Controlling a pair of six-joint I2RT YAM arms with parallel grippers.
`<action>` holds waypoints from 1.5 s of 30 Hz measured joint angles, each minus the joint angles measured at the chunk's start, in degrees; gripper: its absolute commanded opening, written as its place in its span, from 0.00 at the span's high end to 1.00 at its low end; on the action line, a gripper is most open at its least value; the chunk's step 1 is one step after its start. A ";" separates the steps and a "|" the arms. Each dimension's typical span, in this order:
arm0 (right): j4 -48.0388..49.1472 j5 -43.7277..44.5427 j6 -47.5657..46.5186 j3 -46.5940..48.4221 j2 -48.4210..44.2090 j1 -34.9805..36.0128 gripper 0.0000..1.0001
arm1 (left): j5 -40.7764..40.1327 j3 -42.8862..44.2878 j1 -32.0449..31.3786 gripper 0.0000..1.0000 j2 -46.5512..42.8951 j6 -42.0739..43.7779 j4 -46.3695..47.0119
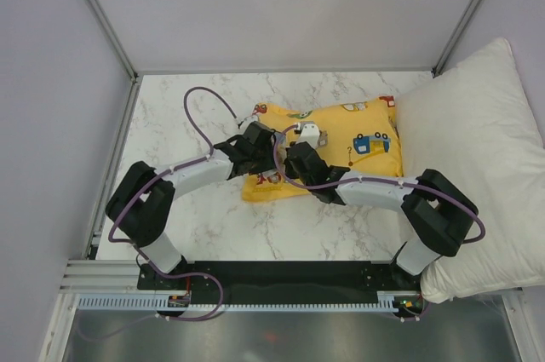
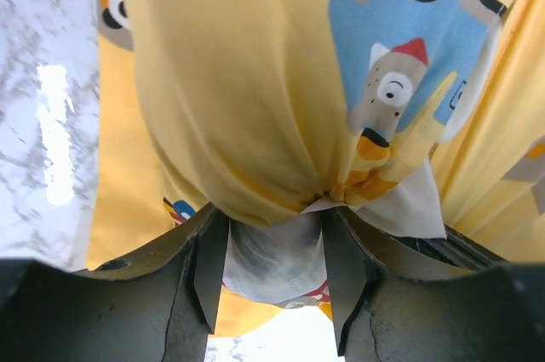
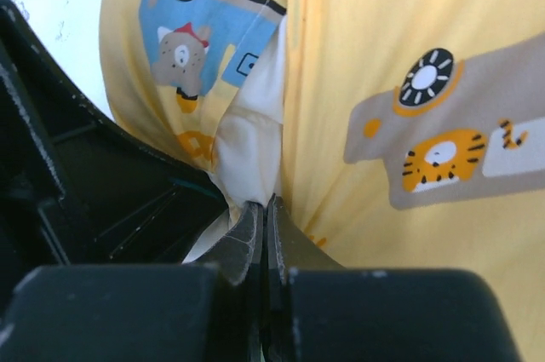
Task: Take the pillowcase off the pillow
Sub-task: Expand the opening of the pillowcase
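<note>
The yellow pillowcase (image 1: 349, 136) with cartoon vehicles lies on the marble table, and both grippers are at its near-left end. My left gripper (image 1: 260, 142) is half open around a thick pale bunch that looks like the cream pillow (image 2: 272, 255). The pillowcase (image 2: 247, 81) is gathered over the left gripper (image 2: 272, 226). My right gripper (image 1: 298, 156) is right beside it. In the right wrist view the right gripper (image 3: 264, 204) is pinched shut on a thin edge of the pillowcase (image 3: 409, 55), next to a strip of cream pillow (image 3: 251, 145). Most of the pillow is hidden inside the case.
A much larger white pillow (image 1: 477, 132) lies along the table's right side, touching the pillowcase's far-right corner. The left gripper's black body (image 3: 102, 192) fills the left of the right wrist view. Grey walls enclose the marble table (image 1: 187, 123) at the back and left.
</note>
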 measured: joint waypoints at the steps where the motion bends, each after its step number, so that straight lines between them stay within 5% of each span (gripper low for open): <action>1: 0.13 0.17 0.20 0.59 0.68 0.22 1.00 | -0.02 0.33 0.57 0.45 0.13 0.92 -0.31; 5: 0.02 0.63 0.83 2.19 2.01 0.70 1.00 | 0.59 1.25 2.58 0.42 0.44 3.74 -1.05; 9: -0.15 0.61 1.31 2.36 2.10 0.98 1.00 | 1.51 1.36 4.22 0.24 0.22 6.71 -1.16; 13: -0.42 1.18 2.12 2.36 2.10 1.44 1.00 | 0.83 0.61 5.16 0.17 -1.81 9.25 -1.40; 23: -2.16 -1.22 4.94 2.19 1.86 6.01 1.00 | -11.34 -7.28 1.05 0.20 -19.65 9.22 1.68; 31: -2.21 -1.57 6.16 2.12 1.75 5.99 1.00 | -18.67 -7.26 -7.52 0.20 -17.75 7.15 -3.19; 45: -3.19 -1.33 7.04 2.14 1.77 5.97 1.00 | -23.08 -8.13 -11.32 0.20 -13.70 1.64 -8.39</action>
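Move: Between and just under the left fingers, some 2 cm below the hand, bulges the grey-white label at the pillowcase's opening. It lies about 4 cm to the left of the right hand, level with it and 2 cm lower. From the left hand, the blue bear print lies roughly 7 cm ahead and 5 cm right, and the grey car print 7 cm ahead and 13 cm right, both around 3 cm lower. Pushing about 3 cm left and 2 cm forward in the bunched opening, the left hand spreads its half-open fingers wide and rises nearly 9 cm, then draws back and comes down most of the way to the label, ending about 5 cm back and 4 cm left of its start, its left side tilted up. The right hand keeps its shut pinch on the hem and draws it some 4 cm left and 4 cm back. ##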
